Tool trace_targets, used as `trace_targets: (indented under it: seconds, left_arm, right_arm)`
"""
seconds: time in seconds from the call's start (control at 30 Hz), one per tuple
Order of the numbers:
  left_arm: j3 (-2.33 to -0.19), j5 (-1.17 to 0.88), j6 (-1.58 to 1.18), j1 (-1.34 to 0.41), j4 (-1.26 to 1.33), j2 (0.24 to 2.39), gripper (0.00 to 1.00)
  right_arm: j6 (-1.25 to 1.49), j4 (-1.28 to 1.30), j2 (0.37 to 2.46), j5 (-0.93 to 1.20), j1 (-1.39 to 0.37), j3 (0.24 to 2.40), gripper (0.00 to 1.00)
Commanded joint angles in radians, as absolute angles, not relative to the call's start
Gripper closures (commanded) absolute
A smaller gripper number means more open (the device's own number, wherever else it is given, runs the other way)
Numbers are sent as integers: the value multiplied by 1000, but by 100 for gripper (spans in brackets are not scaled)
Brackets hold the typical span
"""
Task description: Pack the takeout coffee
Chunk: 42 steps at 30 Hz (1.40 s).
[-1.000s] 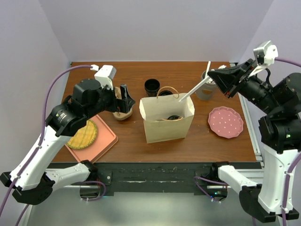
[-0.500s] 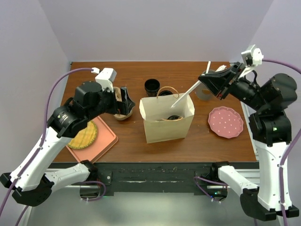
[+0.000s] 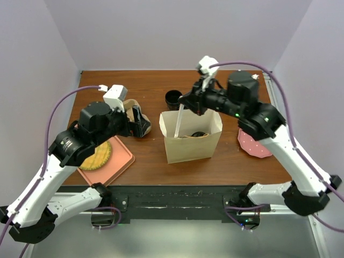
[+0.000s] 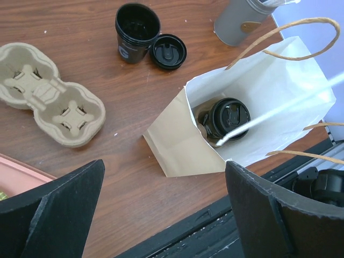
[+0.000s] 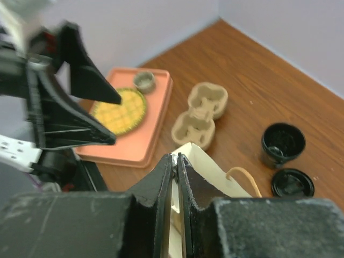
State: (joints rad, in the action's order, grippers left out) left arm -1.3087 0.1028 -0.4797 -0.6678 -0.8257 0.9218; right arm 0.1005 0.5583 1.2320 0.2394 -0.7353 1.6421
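The takeout coffee (image 4: pixel 229 118), a black cup with a sip lid, stands inside the open paper bag (image 4: pixel 177 134) at mid-table; from above only its dark top (image 3: pixel 198 134) shows in the bag (image 3: pixel 191 148). My right gripper (image 3: pixel 181 102) hovers over the bag's back left rim, shut on a thin white stick (image 3: pixel 177 122) whose lower end reaches down into the bag's left side, beside the cup. In the right wrist view the gripper (image 5: pixel 175 161) pinches the stick above the bag's edge (image 5: pixel 215 171). My left gripper (image 3: pixel 141 122) hangs open left of the bag, holding nothing (image 4: pixel 172 215).
A lidless black cup (image 4: pixel 137 27) and a loose black lid (image 4: pixel 168 51) sit behind the bag. A cardboard cup carrier (image 4: pixel 51 94) lies to its left. An orange tray (image 3: pixel 115 164) holds a yellow mat (image 3: pixel 97 153). A grey tumbler (image 4: pixel 242 19) and pink plate (image 3: pixel 258 148) are at right.
My right arm has swung left from the back right corner to above the bag, bringing the white stick upright with its end in the bag. The left arm drew back slightly.
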Motion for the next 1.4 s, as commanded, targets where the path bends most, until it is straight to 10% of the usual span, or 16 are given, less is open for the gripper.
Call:
trace_targets:
  seconds: [0.0,0.23,0.5,0.53,1.37]
  left_arm:
    - [-1324,143,-466,-664,-799,899,0]
    - [-1341,143,-453,-666,-796,907,0]
    - [-1402,107,-376,-664,-790,945,0]
    - [-1417,112,-365,-664,-790,957,0]
    - [-1514,49,-414,-664,-681,922,0]
  right_arm:
    - [8,672,1339,43,-819,1787,84]
    - [72,779,1385,9,-848,1879,44]
    - [239,773,1309,-12,-848,1871,28]
    - [253,782,1302,-20,-847,1874,2]
    - [612,956,994,-428,-848,1767,1]
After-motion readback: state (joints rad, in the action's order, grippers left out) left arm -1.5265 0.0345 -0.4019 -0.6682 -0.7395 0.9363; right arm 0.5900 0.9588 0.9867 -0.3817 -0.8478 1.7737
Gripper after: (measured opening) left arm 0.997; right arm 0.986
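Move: The right hand holds the upright white straw over the left half of the open paper bag. The bag's middle is about 6 cm right of that hand, 2 cm ahead and some 30 cm below. Inside, the lidded coffee is about 9 cm right and 4 cm ahead. On the table, the empty black cup is about 23 cm ahead and 1 cm left, and the cup carrier 13 cm ahead and 16 cm left. From the left hand the bag is some 20 cm right, 4 cm ahead and 20 cm down. The right fingers let go of the straw over the bag: the hand first eases about 3 cm left and 3 cm down, slightly forward, opening as it goes. Then, fully opened, it withdraws right some 16 cm, rising and drawing back, and turns clockwise roughly 30 degrees. The left hand, empty and open, rises about 10 cm and tips its fingers up. ##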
